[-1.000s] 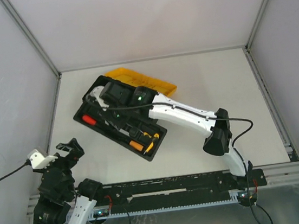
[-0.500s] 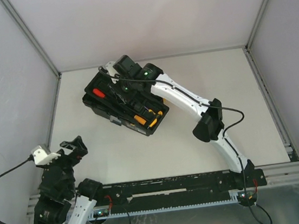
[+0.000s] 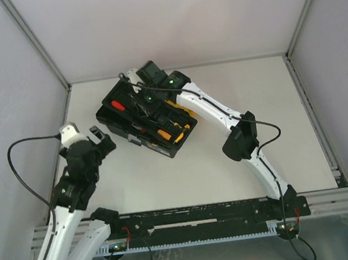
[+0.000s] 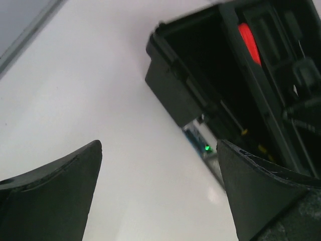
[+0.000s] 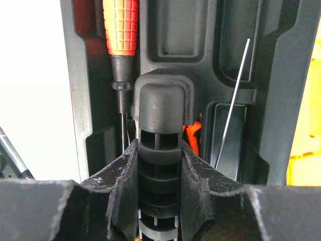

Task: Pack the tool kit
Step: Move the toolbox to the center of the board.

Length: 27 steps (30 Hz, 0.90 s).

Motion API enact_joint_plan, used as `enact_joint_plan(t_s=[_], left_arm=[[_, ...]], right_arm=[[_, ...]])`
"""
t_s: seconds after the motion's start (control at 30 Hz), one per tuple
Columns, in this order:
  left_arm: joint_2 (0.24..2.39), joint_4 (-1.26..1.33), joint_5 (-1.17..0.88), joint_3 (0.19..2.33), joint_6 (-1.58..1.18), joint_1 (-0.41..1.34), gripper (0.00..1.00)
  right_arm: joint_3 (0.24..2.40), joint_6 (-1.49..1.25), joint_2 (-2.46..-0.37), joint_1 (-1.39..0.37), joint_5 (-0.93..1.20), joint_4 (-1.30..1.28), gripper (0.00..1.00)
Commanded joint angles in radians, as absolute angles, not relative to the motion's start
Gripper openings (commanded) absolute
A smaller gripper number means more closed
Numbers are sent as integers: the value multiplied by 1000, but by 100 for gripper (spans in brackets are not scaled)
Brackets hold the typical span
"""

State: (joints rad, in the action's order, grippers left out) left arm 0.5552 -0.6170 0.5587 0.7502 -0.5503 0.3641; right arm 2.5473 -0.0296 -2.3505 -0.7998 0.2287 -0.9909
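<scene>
The black toolbox (image 3: 117,125) stands at the back left of the table. The black inner tray (image 3: 135,112) is held askew above it, holding a red-handled screwdriver (image 3: 116,105) and orange and yellow-handled tools (image 3: 169,130). My right gripper (image 3: 146,94) is shut on the tray's ribbed black handle (image 5: 159,113), with the fingers (image 5: 123,175) pressed to both sides. The screwdriver (image 5: 120,25) lies left of the handle, and the yellow lid (image 5: 307,145) shows at the right edge. My left gripper (image 3: 101,142) is open and empty, just left of the toolbox corner (image 4: 175,90).
Grey walls enclose the table on three sides. A thin metal rod (image 5: 235,95) lies in a tray slot right of the handle. The black rail (image 3: 198,219) with the arm bases runs along the near edge.
My right gripper carried the tray toward the back and it is now held over the toolbox, hiding most of the yellow lid. My left arm swung toward the toolbox.
</scene>
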Motion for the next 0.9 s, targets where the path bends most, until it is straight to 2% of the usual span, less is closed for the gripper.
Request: enact_joint_plan(t_s=[0.0, 0.1, 0.33, 0.47, 0.7, 0.87], left_arm=[[669, -440, 389, 888, -554, 166, 100], [772, -347, 288, 926, -520, 59, 100], [1104, -301, 166, 1092, -389, -1, 100], [1346, -438, 83, 1277, -320, -6, 100], [1546, -381, 76, 1382, -228, -7, 100], [1693, -465, 56, 1496, -145, -7, 97]], right_arm=[[2546, 8, -2212, -754, 202, -909, 0], [2529, 7, -2161, -735, 199, -930, 0], [2433, -1, -2029, -707, 164, -937, 0], [2382, -9, -1960, -703, 149, -962, 0], [2191, -18, -1805, -706, 117, -942, 0], [2071, -20, -1699, -706, 116, -902, 0]])
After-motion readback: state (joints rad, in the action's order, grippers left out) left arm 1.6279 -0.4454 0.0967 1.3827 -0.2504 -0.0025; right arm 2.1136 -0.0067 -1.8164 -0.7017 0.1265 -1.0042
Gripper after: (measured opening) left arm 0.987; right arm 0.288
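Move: The left hand, open and empty, has the toolbox's middle about 12 cm ahead, 14 cm to its right and 15 cm below. The box's left end is some 19 cm straight ahead and 14 cm below. The right hand grips the handle of the tool tray, whose middle is 4 cm under it. The toolbox's middle is about 13 cm below that hand and 2 cm back, and the yellow lid is some 7 cm farther out and 8 cm to its right. The right arm keeps its grip on the tray's handle and takes the loaded tray off from over the toolbox, about 12 cm to the right and 10 cm up, easing back a little at the end and turning slightly clockwise. Meanwhile the open left hand sweeps some 22 cm forward towards the toolbox's left end, first rising about 4 cm and swinging a little left, then sinking to 4.5 cm below its starting height as its fingers tip down about 20 degrees, still open and with no touch on the box to be seen. ##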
